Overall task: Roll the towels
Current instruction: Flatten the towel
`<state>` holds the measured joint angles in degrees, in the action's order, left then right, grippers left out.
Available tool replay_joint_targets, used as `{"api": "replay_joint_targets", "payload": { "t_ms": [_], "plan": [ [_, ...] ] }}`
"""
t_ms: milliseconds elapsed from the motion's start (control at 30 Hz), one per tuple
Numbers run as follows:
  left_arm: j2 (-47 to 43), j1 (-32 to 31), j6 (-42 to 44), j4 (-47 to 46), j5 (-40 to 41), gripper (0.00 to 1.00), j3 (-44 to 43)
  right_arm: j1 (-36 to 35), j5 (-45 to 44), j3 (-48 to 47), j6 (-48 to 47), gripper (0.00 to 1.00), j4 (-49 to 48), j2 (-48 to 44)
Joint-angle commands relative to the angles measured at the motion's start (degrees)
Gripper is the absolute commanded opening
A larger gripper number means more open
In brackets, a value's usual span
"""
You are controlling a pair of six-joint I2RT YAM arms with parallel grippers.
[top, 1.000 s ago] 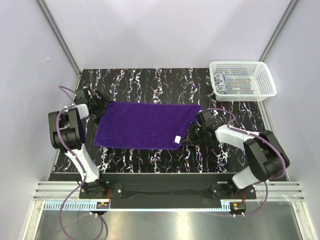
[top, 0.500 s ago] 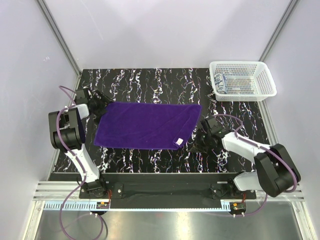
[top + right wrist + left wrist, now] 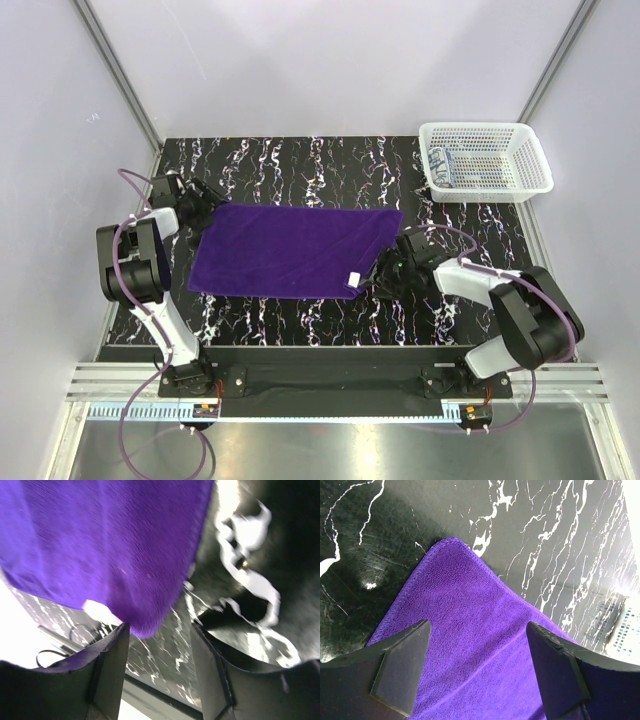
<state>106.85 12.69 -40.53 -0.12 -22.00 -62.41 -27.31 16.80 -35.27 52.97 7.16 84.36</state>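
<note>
A deep purple towel [image 3: 295, 250] lies spread flat on the black marbled table [image 3: 300, 160]. My left gripper [image 3: 203, 205] stands open over its far-left corner. In the left wrist view the towel [image 3: 470, 625] fills the space between the wide-apart fingers of that gripper [image 3: 477, 672]. My right gripper [image 3: 385, 275] is open at the near-right corner, by a small white tag [image 3: 354, 277]. In the right wrist view the towel's corner [image 3: 125, 555] ends just ahead of that gripper [image 3: 160, 630], ungripped. A white and blue-grey patterned towel [image 3: 443, 166] lies in the basket.
A white plastic mesh basket [image 3: 500, 180] stands at the table's far right corner. Pale walls close in the table on three sides. A metal rail [image 3: 320, 385] runs along the near edge by the arm bases.
The right gripper closed and drew back from the towel's right edge, then came back to the near-right corner and opened. That edge lies much as before. The left arm has not moved.
</note>
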Motion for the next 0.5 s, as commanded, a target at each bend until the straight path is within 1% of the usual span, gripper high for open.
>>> {"api": "replay_joint_targets", "payload": {
  "t_ms": [0,100,200,233,267,367,400,433,467],
  "plan": [
    [-3.0,-0.2,1.0,-1.8,0.6,0.83,0.4,-0.3,-3.0,0.5,0.3,0.59,-3.3,3.7],
    [-3.0,-0.1,1.0,-2.0,0.7,0.83,0.4,-0.3,-3.4,0.2,0.1,0.53,-3.1,4.2],
    [-3.0,-0.2,0.9,-2.1,0.6,0.83,0.6,-0.4,-4.1,0.3,0.1,0.46,-3.3,4.1],
    [-2.9,-0.2,0.8,-2.3,0.6,0.83,0.7,-0.4,-4.2,0.5,0.0,0.42,-3.6,4.3],
    [-2.9,-0.2,0.7,-2.4,0.6,0.83,1.0,-0.4,-4.4,0.4,0.1,0.34,-3.7,4.4],
    [-2.9,-0.2,0.7,-2.4,0.5,0.83,1.0,-0.4,-4.7,-0.2,-0.1,0.21,-3.3,4.9],
    [-2.9,-0.2,0.7,-2.4,0.5,0.83,0.8,-0.4,-4.8,-0.4,-0.3,0.14,-2.9,4.7],
    [-2.9,-0.2,0.7,-2.3,0.5,0.83,0.9,-0.4,-5.2,-0.7,-0.4,0.12,-2.4,4.1],
    [-3.0,-0.2,0.8,-2.4,0.6,0.83,0.9,-0.3,-6.0,-0.7,-0.8,0.07,-1.1,3.5]
  ]
}}
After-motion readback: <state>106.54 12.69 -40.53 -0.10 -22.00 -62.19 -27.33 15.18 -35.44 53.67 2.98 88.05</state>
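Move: Just beside the right fingers lies the purple towel's near right corner, about 1 cm forward, 2 cm left and 2 cm below the hand. The corner's white tag sits some 4 cm left and 1 cm forward of the hand. The towel's far right corner is about 18 cm forward and 6 cm right, its middle roughly 9 cm forward and 17 cm left. From the left hand, the near right corner is some 21 cm back and 31 cm right. Easing forward a little over 1 cm and then sinking about as far onto the purple towel's near right corner, the right hand shuts its half-open fingers almost fully and pinches the cloth at the tips. The fingers keep their slanting downward and leftward aim, with next to no turn of the wrist. ##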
